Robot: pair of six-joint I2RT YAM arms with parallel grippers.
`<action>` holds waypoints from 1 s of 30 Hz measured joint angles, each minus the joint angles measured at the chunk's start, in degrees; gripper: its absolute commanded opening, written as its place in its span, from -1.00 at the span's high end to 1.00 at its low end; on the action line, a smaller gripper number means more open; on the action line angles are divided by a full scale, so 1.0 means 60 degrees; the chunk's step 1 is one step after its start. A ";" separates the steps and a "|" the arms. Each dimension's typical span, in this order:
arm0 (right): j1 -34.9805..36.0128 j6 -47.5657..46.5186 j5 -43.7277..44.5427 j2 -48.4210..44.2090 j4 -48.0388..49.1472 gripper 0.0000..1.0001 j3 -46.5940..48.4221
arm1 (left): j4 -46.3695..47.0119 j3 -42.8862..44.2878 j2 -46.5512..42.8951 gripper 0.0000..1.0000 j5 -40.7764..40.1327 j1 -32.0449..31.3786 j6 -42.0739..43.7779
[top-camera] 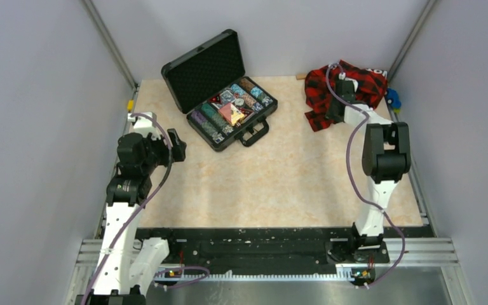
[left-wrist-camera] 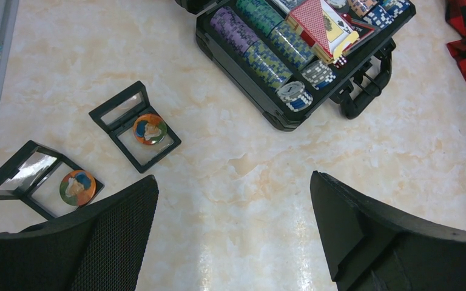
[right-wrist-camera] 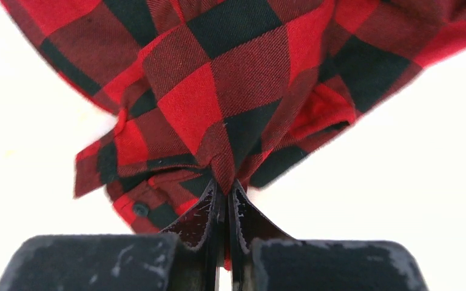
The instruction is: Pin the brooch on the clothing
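Note:
The clothing (top-camera: pixel 319 95), a red-and-black checked flannel shirt, lies bunched at the far right of the table. My right gripper (top-camera: pixel 342 96) is on it, and in the right wrist view the gripper (right-wrist-camera: pixel 224 185) is shut on a pinched fold of the clothing (right-wrist-camera: pixel 230 73). Two round brooches sit in open black display boxes, one brooch (left-wrist-camera: pixel 150 128) nearer the case and the other brooch (left-wrist-camera: pixel 77 187) further left. My left gripper (left-wrist-camera: pixel 233 176) hangs open above bare table just right of them, holding nothing. In the top view my left gripper (top-camera: pixel 176 145) hides the brooches.
An open black poker-chip case (top-camera: pixel 206 67) stands at the back centre; its front wall (left-wrist-camera: pixel 236 82) and handle face the front right of the table. A small blue object (top-camera: pixel 392 98) lies beside the shirt at the right edge. Grey walls enclose the table.

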 measured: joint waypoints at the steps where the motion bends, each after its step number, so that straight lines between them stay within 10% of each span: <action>1: 0.0062 -0.0011 -0.0004 -0.0306 -0.0015 1.00 -0.0233 | 0.0000 0.0000 -0.0004 -0.97 0.0000 -0.0040 0.0000; 6: 0.0874 -0.0189 0.0546 -0.3526 -0.0233 1.00 -0.2044 | 0.0004 0.0000 -0.0004 -0.97 0.0015 -0.0120 0.0011; 14: 0.6193 -0.0022 0.1803 -0.8517 0.0404 1.00 -0.4754 | 0.0211 -0.0175 0.0004 -0.97 0.1275 -0.0149 0.0109; 20: 0.8976 0.0364 0.2572 -0.8652 -0.0091 -0.42 -0.5136 | 0.0375 -0.0306 0.0069 -0.97 0.2364 -0.0346 0.0149; 30: 0.8393 0.1177 0.4849 -0.9001 -0.2335 -0.65 -0.4521 | 0.1647 -0.0991 0.0211 -0.91 0.3126 -0.2481 -0.1282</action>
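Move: The right hand already has the clothing pinched near its near side; the bare table where it will go centres about 33 cm back and 22 cm to that hand's left, some 5 cm lower, with the chip case 39 cm left and 5 cm back. From the empty left hand that spot is roughly 35 cm right, 8 cm back, 21 cm below; the chip case is 20 cm ahead and 17 cm right, the nearer brooch 7 cm left, 1 cm ahead. Keeping its pinch, the right hand whips the clothing up nearly 20 cm and back and left by a little under 30 cm each way, turning some 40 degrees counter-clockwise, then opens its fingers high over the middle of the near table, letting the cloth go and easing about 7 cm back to the right. Meanwhile the open left hand swings about 13 cm right and slightly back towards that spot, turning clockwise and touching nothing. ##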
